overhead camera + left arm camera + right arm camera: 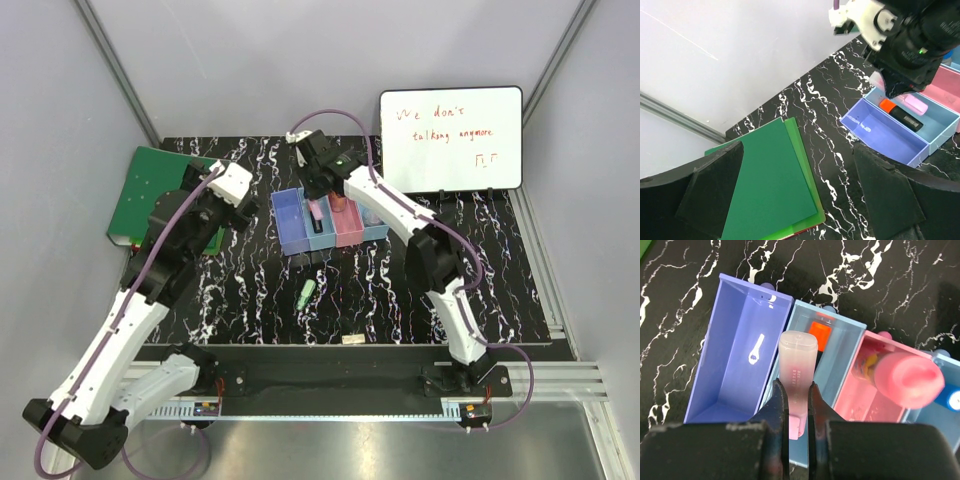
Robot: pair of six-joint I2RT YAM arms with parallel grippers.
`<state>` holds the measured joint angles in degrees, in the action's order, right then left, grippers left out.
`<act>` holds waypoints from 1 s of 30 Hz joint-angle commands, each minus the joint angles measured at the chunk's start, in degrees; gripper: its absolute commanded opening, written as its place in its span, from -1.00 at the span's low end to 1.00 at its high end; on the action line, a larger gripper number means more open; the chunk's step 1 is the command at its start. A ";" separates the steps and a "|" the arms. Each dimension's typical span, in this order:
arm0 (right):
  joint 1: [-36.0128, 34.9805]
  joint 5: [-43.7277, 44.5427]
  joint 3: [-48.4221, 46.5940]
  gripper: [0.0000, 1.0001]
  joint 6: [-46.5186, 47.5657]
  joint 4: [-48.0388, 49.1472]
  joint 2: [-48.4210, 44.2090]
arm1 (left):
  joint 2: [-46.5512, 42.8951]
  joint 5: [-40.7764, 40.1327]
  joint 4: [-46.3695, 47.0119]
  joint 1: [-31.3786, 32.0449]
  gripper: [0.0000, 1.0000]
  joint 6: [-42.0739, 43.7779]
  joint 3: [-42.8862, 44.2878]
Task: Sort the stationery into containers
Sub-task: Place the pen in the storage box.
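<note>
My right gripper [797,390] is shut on a pink highlighter [796,375] and holds it over the light blue bin [842,365], second in the row of four joined bins [292,225]. An orange-capped black marker [818,335] lies in that bin. A pink-capped tube [907,377] stands in the pink bin, and a blue-capped bottle [952,401] is in the far right bin. The left blue bin [735,385] holds nothing. A green highlighter [306,292] and a beige eraser [352,340] lie on the table. My left gripper [800,195] is open and empty over the binder's edge.
A green binder [150,195] lies at the back left, under my left arm; it also shows in the left wrist view [770,185]. A whiteboard with orange writing [450,138] stands at the back right. The table top [500,290] is black marble pattern.
</note>
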<state>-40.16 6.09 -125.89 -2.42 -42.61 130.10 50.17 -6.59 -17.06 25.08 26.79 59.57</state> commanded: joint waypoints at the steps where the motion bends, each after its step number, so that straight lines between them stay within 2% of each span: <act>1: 0.00 -0.72 -4.10 -1.00 1.18 1.56 3.83 | -1.66 -0.88 2.47 0.14 0.98 1.25 1.95; 9: 0.26 0.15 -6.48 -1.00 1.62 1.92 8.32 | -3.41 -0.62 3.08 0.14 0.98 2.92 0.63; 19: 0.17 0.68 -4.45 -1.00 2.15 2.62 8.50 | -3.77 -0.79 4.32 0.14 0.98 3.63 0.28; 20: 0.08 0.68 -4.54 -0.70 2.15 2.71 8.50 | -3.77 -0.71 4.32 0.14 0.98 3.71 0.28; 21: 0.17 0.42 -4.72 -0.48 2.06 2.71 8.41 | -3.77 -0.71 4.40 0.23 0.98 3.71 0.28; 22: 0.17 0.24 -4.72 -0.35 2.24 2.71 8.24 | -3.77 -0.71 4.40 0.23 0.98 3.63 0.28; 26: 0.17 0.15 -3.58 -0.19 2.15 2.71 7.36 | -3.85 -0.44 4.32 0.14 0.98 3.62 0.28; 30: 0.17 0.85 -2.17 -0.14 2.15 2.97 6.39 | -3.94 -0.44 4.31 0.14 0.98 3.54 0.28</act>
<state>-40.12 6.37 -128.95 -0.45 -41.47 139.15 47.29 -6.57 -16.21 25.08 30.00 59.53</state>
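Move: The pink pen is already pinched in the right fingers, over the storage box's second compartment from the left; that compartment's middle lies about 9 cm below the hand and 1 cm back. The orange-capped marker is already in there, some 10 cm below the hand and 1 cm back, about 1 cm left. Level with the hand, the pink-topped bottle stands roughly 6 cm to its right. From the left hand the compartment is some 12 cm ahead, 19 cm right and far below, about 28 cm. The pink pen is carried almost straight down in the right hand's grip, about 6.5 cm and a little forward, into the light-blue compartment beside the orange-capped marker. There the hand stops and holds its place while the fingers open partway and let go of the pen. The empty left hand, still wide open, eases up some 2 cm. ##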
